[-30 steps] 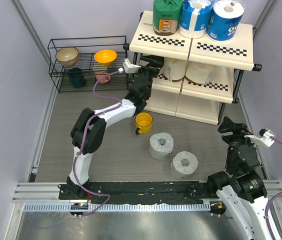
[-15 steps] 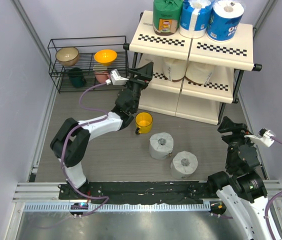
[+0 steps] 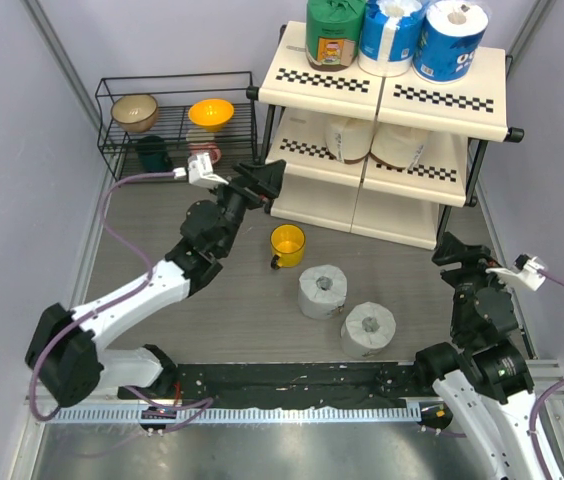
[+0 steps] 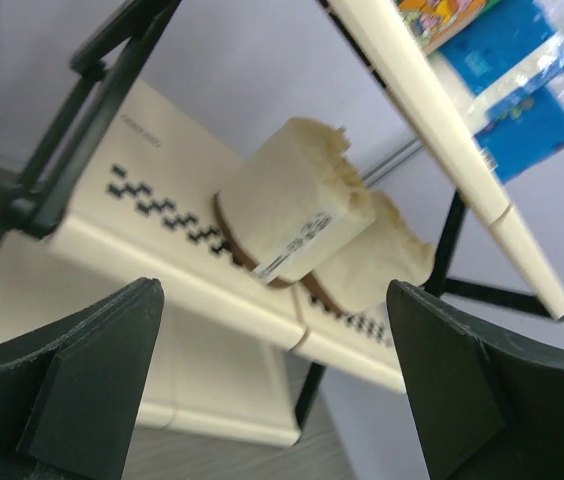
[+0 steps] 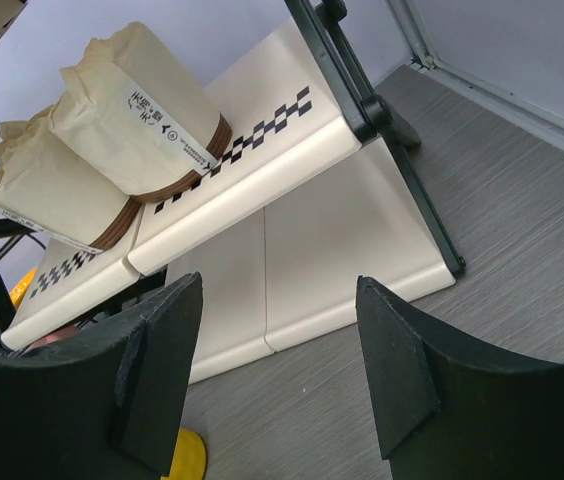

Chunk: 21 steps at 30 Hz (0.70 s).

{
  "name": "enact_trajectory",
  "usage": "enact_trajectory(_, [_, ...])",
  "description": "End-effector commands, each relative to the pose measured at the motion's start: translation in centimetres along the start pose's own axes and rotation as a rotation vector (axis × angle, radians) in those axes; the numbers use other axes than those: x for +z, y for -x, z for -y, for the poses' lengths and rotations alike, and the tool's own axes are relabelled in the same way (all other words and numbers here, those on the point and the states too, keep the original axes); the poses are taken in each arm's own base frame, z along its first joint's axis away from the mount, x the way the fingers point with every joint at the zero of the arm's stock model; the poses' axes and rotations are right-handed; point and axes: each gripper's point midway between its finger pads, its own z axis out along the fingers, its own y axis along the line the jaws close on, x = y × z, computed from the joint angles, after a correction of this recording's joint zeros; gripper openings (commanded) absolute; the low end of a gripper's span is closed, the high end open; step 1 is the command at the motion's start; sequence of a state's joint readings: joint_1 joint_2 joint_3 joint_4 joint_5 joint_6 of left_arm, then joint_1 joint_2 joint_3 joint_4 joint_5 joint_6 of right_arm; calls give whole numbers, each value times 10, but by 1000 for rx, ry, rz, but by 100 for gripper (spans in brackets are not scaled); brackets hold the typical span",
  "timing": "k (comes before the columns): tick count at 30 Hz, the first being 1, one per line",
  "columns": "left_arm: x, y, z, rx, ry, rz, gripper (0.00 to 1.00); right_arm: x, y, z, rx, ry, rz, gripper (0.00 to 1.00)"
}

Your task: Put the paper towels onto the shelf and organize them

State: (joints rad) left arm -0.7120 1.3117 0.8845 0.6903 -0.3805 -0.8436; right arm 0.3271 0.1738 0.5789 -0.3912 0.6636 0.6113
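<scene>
The shelf (image 3: 392, 95) stands at the back right. Its top tier holds a green roll (image 3: 334, 32) and two blue-and-white rolls (image 3: 390, 35). Two cream rolls (image 3: 350, 138) lie on the middle tier, also seen in the left wrist view (image 4: 292, 215) and the right wrist view (image 5: 142, 100). Two grey-white rolls (image 3: 323, 291) (image 3: 369, 330) stand on the floor. My left gripper (image 3: 267, 178) (image 4: 272, 290) is open and empty, just left of the middle tier. My right gripper (image 3: 454, 250) (image 5: 277, 285) is open and empty, near the shelf's bottom right corner.
A yellow cup (image 3: 287, 243) stands on the floor between my left arm and the grey-white rolls. A low black wire rack (image 3: 177, 125) with bowls sits at the back left. Walls close in on both sides.
My left arm has pulled back from the shelf's middle tier, leftward and toward the front, with its gripper open. The right arm has barely moved.
</scene>
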Motion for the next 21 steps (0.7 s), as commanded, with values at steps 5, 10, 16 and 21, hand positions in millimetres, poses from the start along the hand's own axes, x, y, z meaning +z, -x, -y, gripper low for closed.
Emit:
enact_trajectory(5, [-88,-2,-87,373,236,-161,100,11,-26,-38,-66,116,-162,68])
enact_trajectory(10, [-132,10,-124,454,333,-154,100,5,-53,-80,-85,282,-357,67])
enact_trajectory(16, [-160,16,-156,563,404,-150,100,-10,-72,-103,-79,375,-527,67])
enact_trajectory(21, [-169,17,-168,627,405,-135,100,-14,-101,-101,-117,354,-656,67])
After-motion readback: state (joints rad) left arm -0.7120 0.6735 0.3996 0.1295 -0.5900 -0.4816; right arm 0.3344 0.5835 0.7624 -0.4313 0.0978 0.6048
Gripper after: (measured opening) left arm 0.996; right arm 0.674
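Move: The farther-out grey paper towel lies about 26 cm to the right hand's left, 2 cm ahead and 22 cm below. The nearer grey paper towel is some 10 cm to the right of it and 9 cm closer in; the yellow mug stands about 12 cm beyond it and 8 cm to its left. From the empty left hand, raised near the shelf, the farther-out towel is roughly 13 cm back, 12 cm right and 30 cm below. Left hand withdraws down, left and back from the shelf, while right swings 12 cm left towards the farther-out towel. ##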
